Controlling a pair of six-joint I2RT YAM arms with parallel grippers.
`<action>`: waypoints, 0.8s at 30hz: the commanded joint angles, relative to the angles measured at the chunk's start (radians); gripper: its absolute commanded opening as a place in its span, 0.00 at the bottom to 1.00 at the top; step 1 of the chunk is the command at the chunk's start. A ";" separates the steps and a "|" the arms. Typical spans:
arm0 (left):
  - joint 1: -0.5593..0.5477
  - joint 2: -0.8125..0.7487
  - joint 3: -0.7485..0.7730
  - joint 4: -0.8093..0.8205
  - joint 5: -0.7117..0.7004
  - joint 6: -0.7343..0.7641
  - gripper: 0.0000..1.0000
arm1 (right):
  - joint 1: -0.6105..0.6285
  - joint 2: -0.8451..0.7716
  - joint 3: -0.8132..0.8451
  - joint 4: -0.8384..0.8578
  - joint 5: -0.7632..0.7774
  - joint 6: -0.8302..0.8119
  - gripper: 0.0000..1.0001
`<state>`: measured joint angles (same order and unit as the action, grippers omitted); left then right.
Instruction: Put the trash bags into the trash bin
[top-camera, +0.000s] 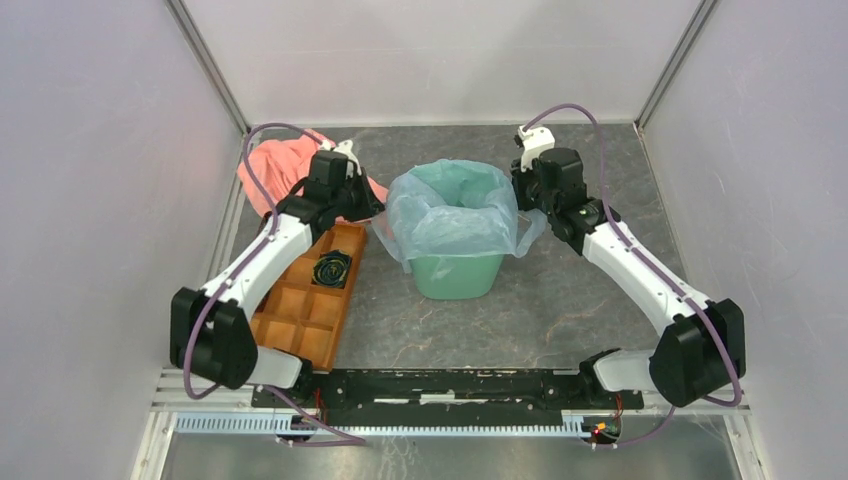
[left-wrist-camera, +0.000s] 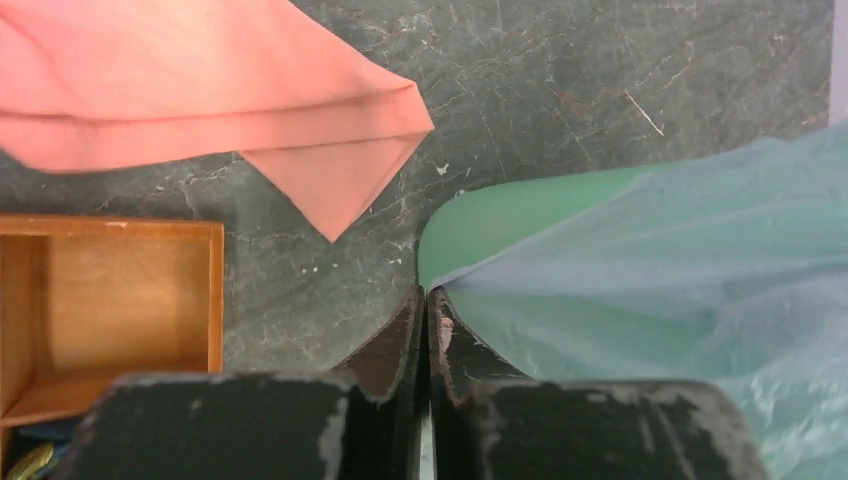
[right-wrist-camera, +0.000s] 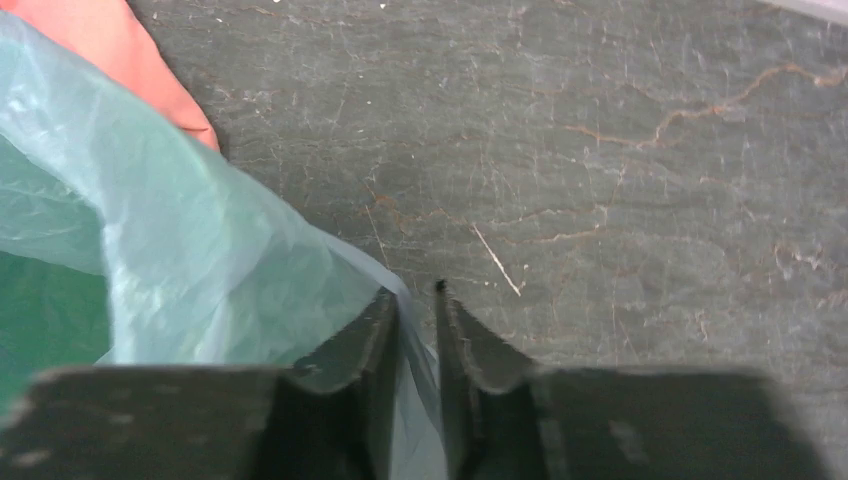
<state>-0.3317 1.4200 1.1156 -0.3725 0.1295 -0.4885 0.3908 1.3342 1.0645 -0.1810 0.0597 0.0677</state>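
The mint-green trash bin stands mid-table. The pale blue trash bag lines it, its film draped over the rim all round. My left gripper is at the bin's left side. In the left wrist view this gripper is shut, with a corner of the bag ending right at its tips beside the green rim. My right gripper is at the bin's right side. In the right wrist view it stands narrowly apart, closed on a fold of the bag that runs between the jaws.
A salmon-pink cloth lies at the back left, close behind my left gripper. An orange compartment tray sits left of the bin, with a dark round item in one cell. White walls enclose the table on three sides.
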 joint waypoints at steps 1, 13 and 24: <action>0.011 -0.119 -0.018 -0.033 -0.045 0.008 0.19 | -0.008 -0.073 0.036 -0.050 0.051 0.022 0.30; 0.011 -0.289 -0.063 -0.156 -0.124 0.042 0.84 | -0.007 -0.290 0.034 -0.275 0.201 0.042 0.87; 0.011 -0.200 -0.201 -0.038 0.057 -0.051 0.88 | -0.008 -0.376 -0.236 -0.168 -0.043 0.230 0.95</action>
<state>-0.3241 1.2346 0.9810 -0.4919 0.0864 -0.4858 0.3851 1.0019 0.9199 -0.4095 0.1040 0.2089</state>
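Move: Both hands still pinch the trash bag's hem, drawn out at either side of the trash bin. From the left hand the bin's middle is about 14 cm right, level fore and aft, some 8 cm lower; the wooden tray's middle is 18 cm left and 7 cm back, the coil in it 12 cm left and 1 cm back, the pink cloth 20 cm ahead and 17 cm left. From the right hand the bin is about 12 cm left, 1 cm back, 10 cm below. Both hands let go of the bag's hem, their fingers spreading wide while they draw back towards the robot and outward from the bin, the left about 5 cm back, the right about 8 cm back. Each rises some 5 to 7 cm and then sinks again to near its starting height, the right swinging slightly inward as it comes down, so that both finish open and pointing down past the bag's overhanging sides, pinching nothing. ##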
